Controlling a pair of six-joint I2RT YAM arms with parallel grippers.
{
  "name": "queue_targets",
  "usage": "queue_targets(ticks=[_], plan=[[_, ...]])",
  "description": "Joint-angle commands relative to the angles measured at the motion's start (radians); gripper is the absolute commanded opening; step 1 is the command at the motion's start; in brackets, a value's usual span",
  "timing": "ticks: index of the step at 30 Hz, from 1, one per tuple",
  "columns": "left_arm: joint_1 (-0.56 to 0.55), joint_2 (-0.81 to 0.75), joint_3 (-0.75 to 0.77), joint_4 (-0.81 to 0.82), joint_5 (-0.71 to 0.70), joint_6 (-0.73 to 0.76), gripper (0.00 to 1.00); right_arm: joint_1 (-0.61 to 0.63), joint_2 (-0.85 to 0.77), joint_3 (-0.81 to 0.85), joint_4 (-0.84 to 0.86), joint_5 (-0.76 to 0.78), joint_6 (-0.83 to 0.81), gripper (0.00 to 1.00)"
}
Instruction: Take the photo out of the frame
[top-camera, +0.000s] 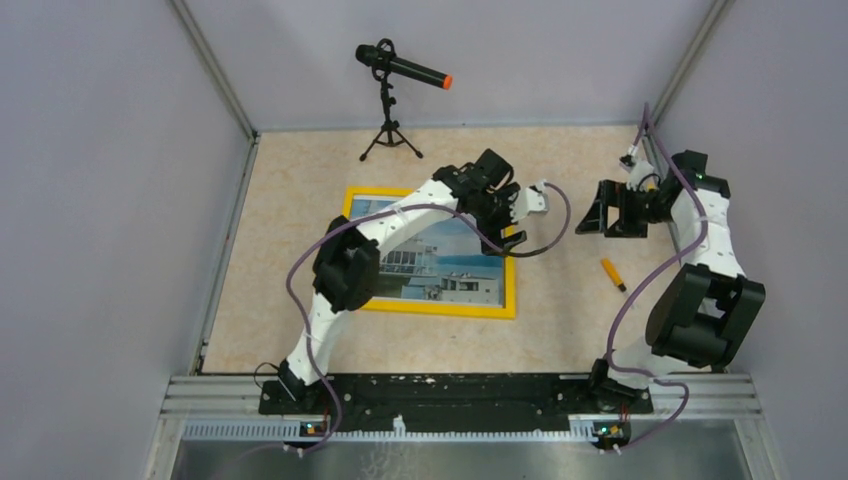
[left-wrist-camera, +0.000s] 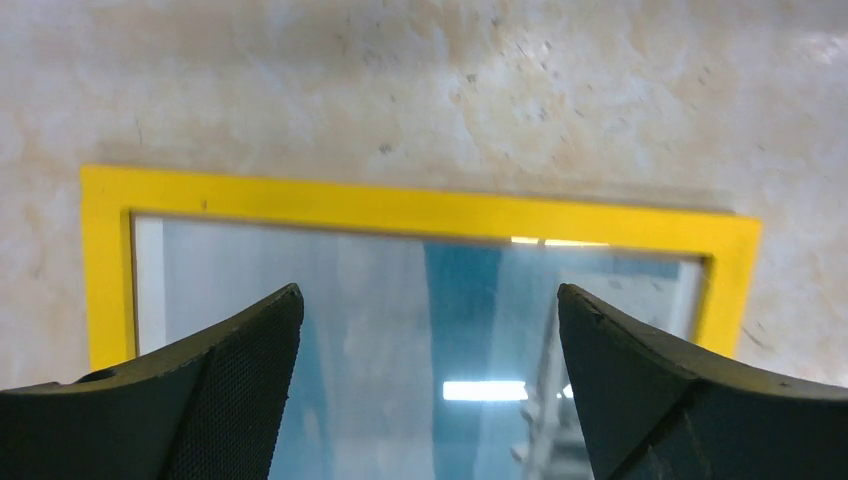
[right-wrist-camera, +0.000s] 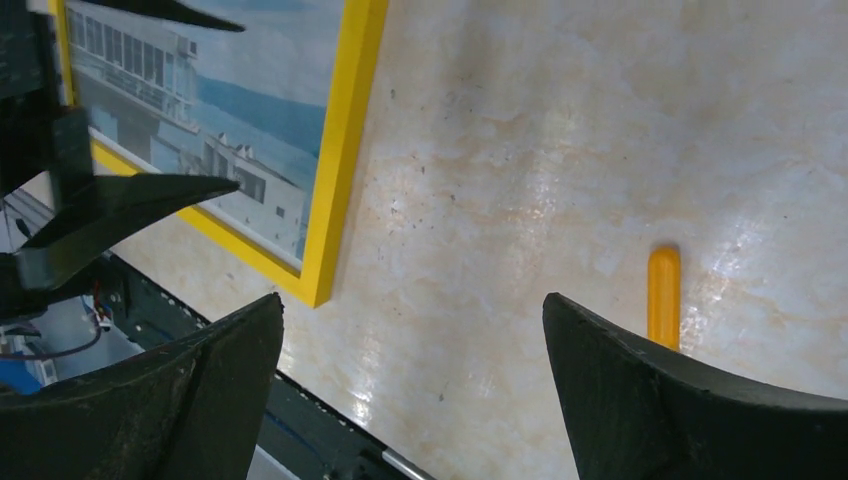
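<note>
The frame (top-camera: 440, 309) lies face up on the table, its bright yellow border around the photo (top-camera: 445, 265) of a white building, blue sky and water. My left gripper (top-camera: 530, 215) hovers open over the frame's right end. In the left wrist view its fingertips (left-wrist-camera: 285, 310) spread wide above the photo (left-wrist-camera: 350, 300), with the frame's short side (left-wrist-camera: 420, 208) beyond them. My right gripper (top-camera: 592, 208) hangs open over bare table to the right of the frame. The right wrist view shows the frame's corner (right-wrist-camera: 318, 290) and the photo (right-wrist-camera: 230, 90) at upper left, apart from that gripper (right-wrist-camera: 412, 300).
A small orange-yellow stick (top-camera: 613, 274) lies on the table right of the frame, also by my right finger (right-wrist-camera: 664, 295). A microphone on a black tripod (top-camera: 388, 125) stands at the back. Grey walls close in the table on three sides.
</note>
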Motion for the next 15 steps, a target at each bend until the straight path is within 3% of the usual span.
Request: queue_targets(ticks=[1,6,10,15], plan=[[-0.003,-0.293,-0.19,-0.085,-0.049,0.013,0.99,0.03,-0.02,-0.04,0.066,-0.059,0.088,0.99],[-0.006,-0.496,-0.488,-0.071,-0.154,-0.099,0.99,0.083,-0.023,-0.115,0.121,-0.086,0.152,0.99],[-0.012,-0.56,-0.607,-0.123,-0.16,-0.107,0.99,0.13,-0.02,-0.137,0.124,-0.066,0.159,0.99],[-0.077,-0.594,-0.729,-0.063,-0.237,-0.106,0.99,0.133,0.016,-0.161,0.141,-0.072,0.178,0.97]])
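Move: The left hand is empty and hangs just inside the frame's right bar, about 8 cm above it. The middle of the frame lies some 16 cm to its left and about level fore and aft. The middle of the near bar, the part it makes for, is equally far left and about 13 cm back. The orange screwdriver lies roughly 27 cm right and 7 cm back. From the right hand, the frame's middle is about 37 cm left, level fore and aft, and 14 cm below. Left and back in one arc, the open left hand swings about 17 cm over the frame's near right part towards its near bar, rising some 6 cm before dipping most of that again, as the fingers tilt about 15 degrees nearer to vertical. The open right hand drifts some 5 cm left towards the frame while sinking about 3 cm. ##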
